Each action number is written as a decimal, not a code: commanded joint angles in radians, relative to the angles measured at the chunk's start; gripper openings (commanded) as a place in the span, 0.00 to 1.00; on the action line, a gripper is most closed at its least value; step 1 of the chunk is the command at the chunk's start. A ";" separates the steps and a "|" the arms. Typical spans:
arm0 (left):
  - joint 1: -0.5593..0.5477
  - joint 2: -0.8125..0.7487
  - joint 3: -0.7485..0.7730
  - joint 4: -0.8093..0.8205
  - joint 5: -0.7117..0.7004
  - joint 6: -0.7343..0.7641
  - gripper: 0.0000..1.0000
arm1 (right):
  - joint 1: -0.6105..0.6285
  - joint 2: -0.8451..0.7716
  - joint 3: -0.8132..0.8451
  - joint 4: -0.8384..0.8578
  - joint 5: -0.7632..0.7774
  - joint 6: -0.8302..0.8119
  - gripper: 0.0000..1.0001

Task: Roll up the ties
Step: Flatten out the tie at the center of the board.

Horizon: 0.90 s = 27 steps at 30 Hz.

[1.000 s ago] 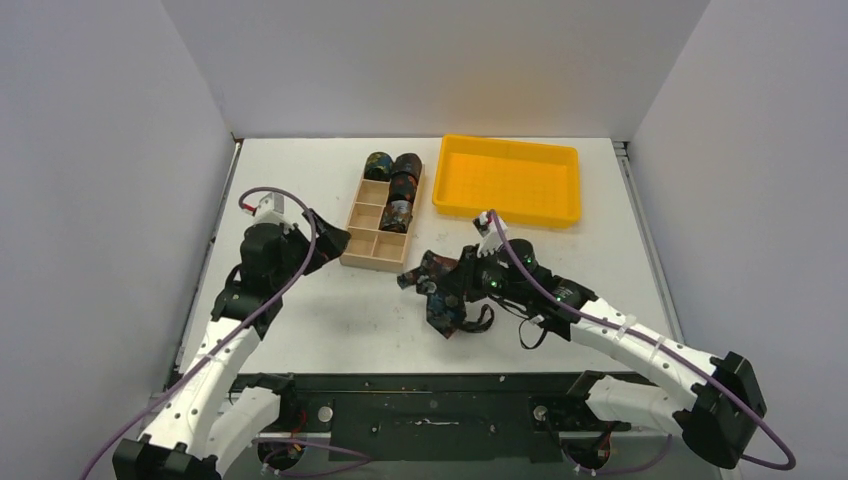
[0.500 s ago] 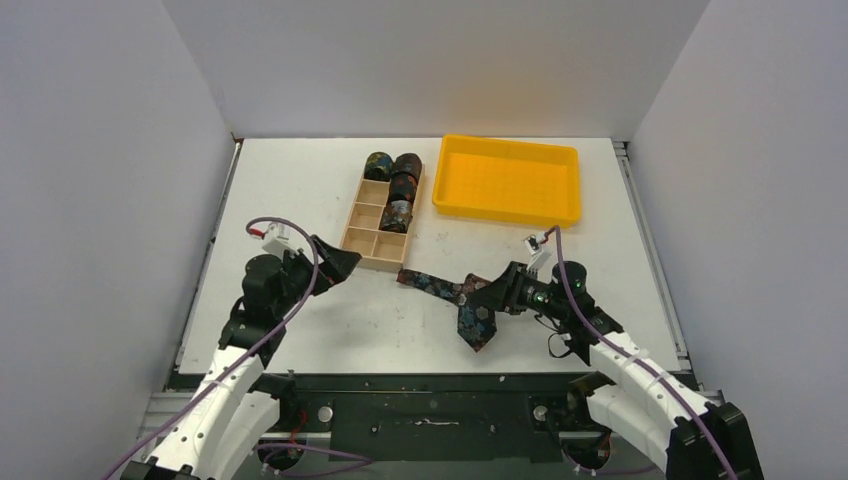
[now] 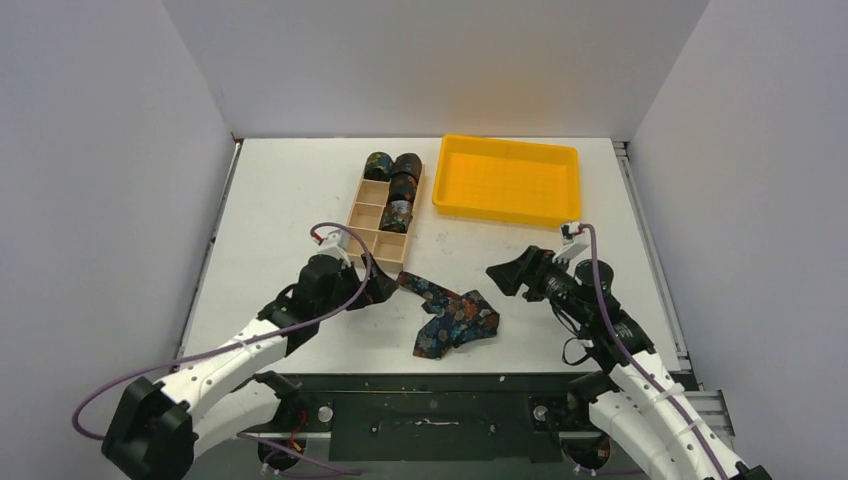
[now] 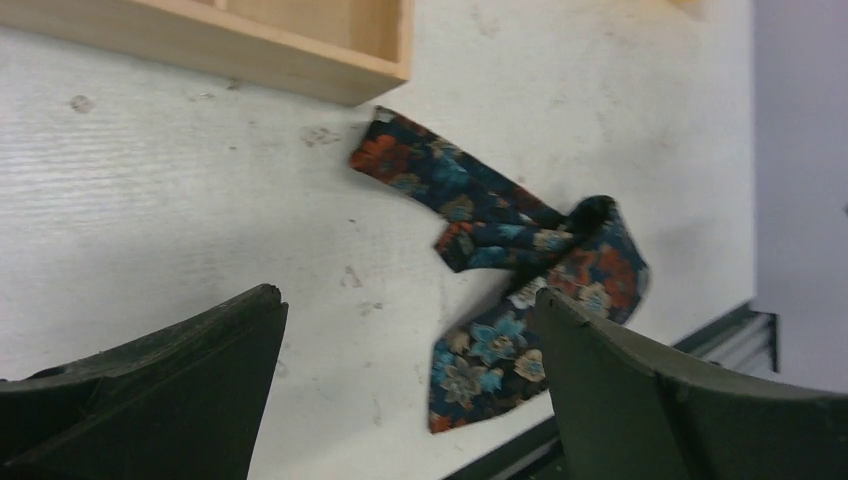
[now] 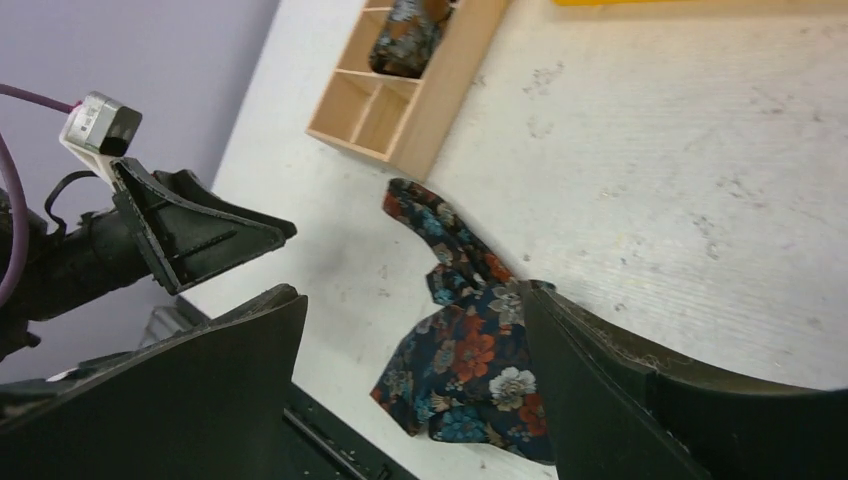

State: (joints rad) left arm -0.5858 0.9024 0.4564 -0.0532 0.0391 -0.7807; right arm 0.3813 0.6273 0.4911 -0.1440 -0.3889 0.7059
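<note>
One loose tie (image 3: 452, 315) lies crumpled on the white table near the front edge, dark with blue and orange flowers. It also shows in the left wrist view (image 4: 500, 235) and the right wrist view (image 5: 470, 350). My left gripper (image 3: 385, 290) stands open just left of the tie's narrow end (image 4: 407, 298), nothing between its fingers. My right gripper (image 3: 505, 272) hangs open to the right of the tie, above the table, empty (image 5: 412, 292). Four rolled ties (image 3: 403, 172) sit in compartments of the wooden box (image 3: 365, 240).
The wooden box's near corner is just behind the loose tie's narrow end (image 4: 380, 75). A yellow tray (image 3: 507, 180) stands empty at the back right. The table's front edge and the black rail (image 3: 430, 385) run close to the tie.
My right gripper has opened and let go of the tie, then drawn back to the right. The tie now lies crumpled on the table. My left arm has swung right, towards the tie.
</note>
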 commanded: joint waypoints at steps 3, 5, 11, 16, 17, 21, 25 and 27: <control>-0.009 0.266 0.116 0.056 -0.161 0.072 0.85 | 0.059 0.068 -0.009 -0.055 0.092 -0.076 0.82; -0.014 0.334 0.118 0.155 -0.137 0.120 0.83 | 0.119 0.108 -0.019 -0.025 0.102 -0.094 0.83; -0.051 0.471 0.138 0.321 -0.141 0.209 0.82 | 0.348 0.256 0.036 -0.042 0.344 -0.116 0.87; -0.050 0.556 0.170 0.355 -0.129 0.275 0.78 | 0.377 0.229 0.032 -0.056 0.351 -0.121 0.87; -0.046 0.566 0.167 0.370 -0.118 0.286 0.76 | 0.378 0.217 0.030 -0.067 0.348 -0.126 0.87; -0.019 0.622 0.179 0.433 -0.017 0.308 0.71 | 0.379 0.162 0.016 -0.090 0.320 -0.132 0.87; 0.002 0.685 0.199 0.450 0.096 0.313 0.62 | 0.380 0.119 0.018 -0.118 0.306 -0.131 0.87; 0.016 0.694 0.187 0.479 0.138 0.306 0.58 | 0.379 0.106 0.027 -0.131 0.295 -0.131 0.87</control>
State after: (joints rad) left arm -0.5934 1.5738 0.6136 0.3157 0.0460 -0.4969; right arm 0.7544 0.7658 0.4789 -0.2569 -0.0898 0.5873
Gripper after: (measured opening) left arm 0.617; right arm 0.870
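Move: The tie's narrow end, at the wooden box's near right corner, lies some 8 cm ahead of the left hand, 5 cm to its right and 11 cm below. The tie's wide, rumpled part is about 16 cm to that hand's right and 1 cm back, and the box's middle is 23 cm straight ahead. From the right hand the wide part lies roughly 8 cm left, 2 cm back and 19 cm below; the narrow end is about 19 cm left and 7 cm ahead. Down about 9 cm and forward 7, drifting right, the left hand drops to the tie's narrow end beside the box corner, its left side rolling up and its fingers partly closing around the end without shutting. The right hand sinks some 10 cm, back and left over the wide part, rolling its left side down, then rises a little, its fingers staying open. ##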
